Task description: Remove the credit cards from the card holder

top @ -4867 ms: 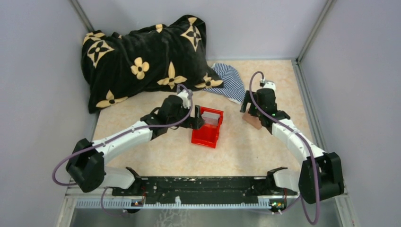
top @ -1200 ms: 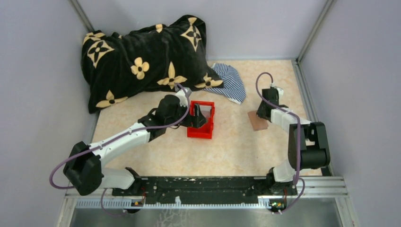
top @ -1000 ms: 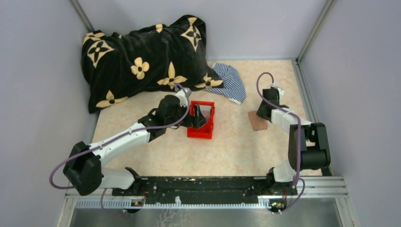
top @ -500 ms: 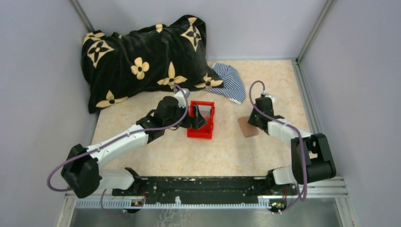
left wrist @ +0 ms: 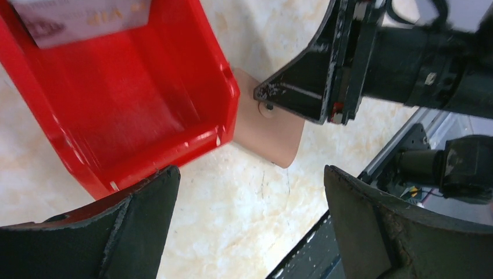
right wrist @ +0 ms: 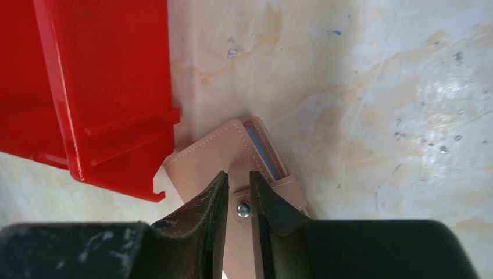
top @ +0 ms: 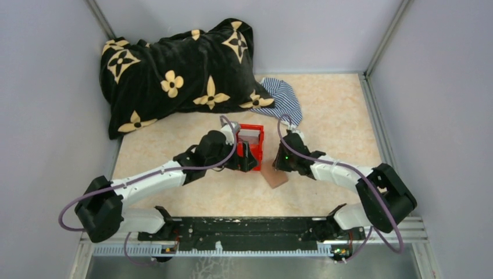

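Note:
The card holder (top: pixel 275 176) is a tan-brown folded wallet lying flat on the table just right of the red bin (top: pixel 261 143). My right gripper (top: pixel 279 165) is nearly shut over its snap strap. In the right wrist view the card holder (right wrist: pixel 209 152) reaches out past the fingertips of that gripper (right wrist: pixel 237 183), and a grey-blue edge shows in its fold. One pale printed credit card (top: pixel 250 137) leans in the bin's far end, the same credit card (left wrist: pixel 81 17) at the top left of the left wrist view. My left gripper (top: pixel 246 157) stands open at the bin's near end, empty.
A black pillow with tan flowers (top: pixel 180 64) fills the back left. A striped cloth (top: pixel 283 99) lies behind the bin. Grey walls close in both sides, and a black rail (top: pixel 250 228) runs along the near edge.
My right gripper has travelled left and nearer, bringing the card holder from the right side of the table to beside the red bin. The left gripper edged slightly nearer and stayed open.

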Tool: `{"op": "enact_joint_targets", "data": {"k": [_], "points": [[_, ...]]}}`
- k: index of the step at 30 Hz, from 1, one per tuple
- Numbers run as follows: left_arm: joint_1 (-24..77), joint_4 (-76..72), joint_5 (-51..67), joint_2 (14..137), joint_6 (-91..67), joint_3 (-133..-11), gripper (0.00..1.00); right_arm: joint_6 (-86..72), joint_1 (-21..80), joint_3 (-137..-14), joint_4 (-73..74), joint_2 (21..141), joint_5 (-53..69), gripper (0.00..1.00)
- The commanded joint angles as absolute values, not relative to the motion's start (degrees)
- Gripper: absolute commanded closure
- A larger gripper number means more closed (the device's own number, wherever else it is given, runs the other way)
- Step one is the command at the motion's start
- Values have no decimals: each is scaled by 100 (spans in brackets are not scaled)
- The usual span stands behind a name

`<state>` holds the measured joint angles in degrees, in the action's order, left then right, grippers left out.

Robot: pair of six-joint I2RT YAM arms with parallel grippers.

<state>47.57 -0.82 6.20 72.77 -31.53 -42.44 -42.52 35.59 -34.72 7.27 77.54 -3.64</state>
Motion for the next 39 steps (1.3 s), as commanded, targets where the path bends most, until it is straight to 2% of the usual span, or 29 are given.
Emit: {"op": "enact_joint_targets", "data": {"k": [1,13,25,39], "points": [[5087,-324,342,7089,-3538,-3859,1,-4702,3809,-3257,912,7745,-259,79],[5495,-1036,-117,7783,-3768,-3551,1,-4748,4078,-2879,1000,7358,-268,79],[5459,-986,-708,8780,-3185,-4185,1,-4744,4079,-2837,793,7427,-236,78],[5129,-1068,-510,9184,-2776,-4709,1,-4679,4078,-2871,683,7486,-198,77]]}}
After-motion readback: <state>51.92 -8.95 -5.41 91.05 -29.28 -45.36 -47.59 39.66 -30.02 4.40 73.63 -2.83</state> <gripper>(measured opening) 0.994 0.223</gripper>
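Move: My open left hand hovers; the card holder lies about 9 cm to its right, barely 1 cm ahead and some 10 cm below. The red box's middle is about 11 cm ahead, 1 cm left and 8 cm below that hand, with a pale packet 15 cm ahead, 2 cm left. Under my right fingertips, the holder's middle sits 2 cm back, 1 cm left and 1 cm below; the box is 12 cm left, 7 cm ahead. I swing my left hand back about 4 cm while lowering it, keep sinking to roughly 9 cm down, then push forward some 6 cm with the open fingers against the red box's near wall, rising slightly at the end. My right fingertips stay on the holder's clasp, drag the holder back about 2.5 cm and slightly left, then hold still there. ##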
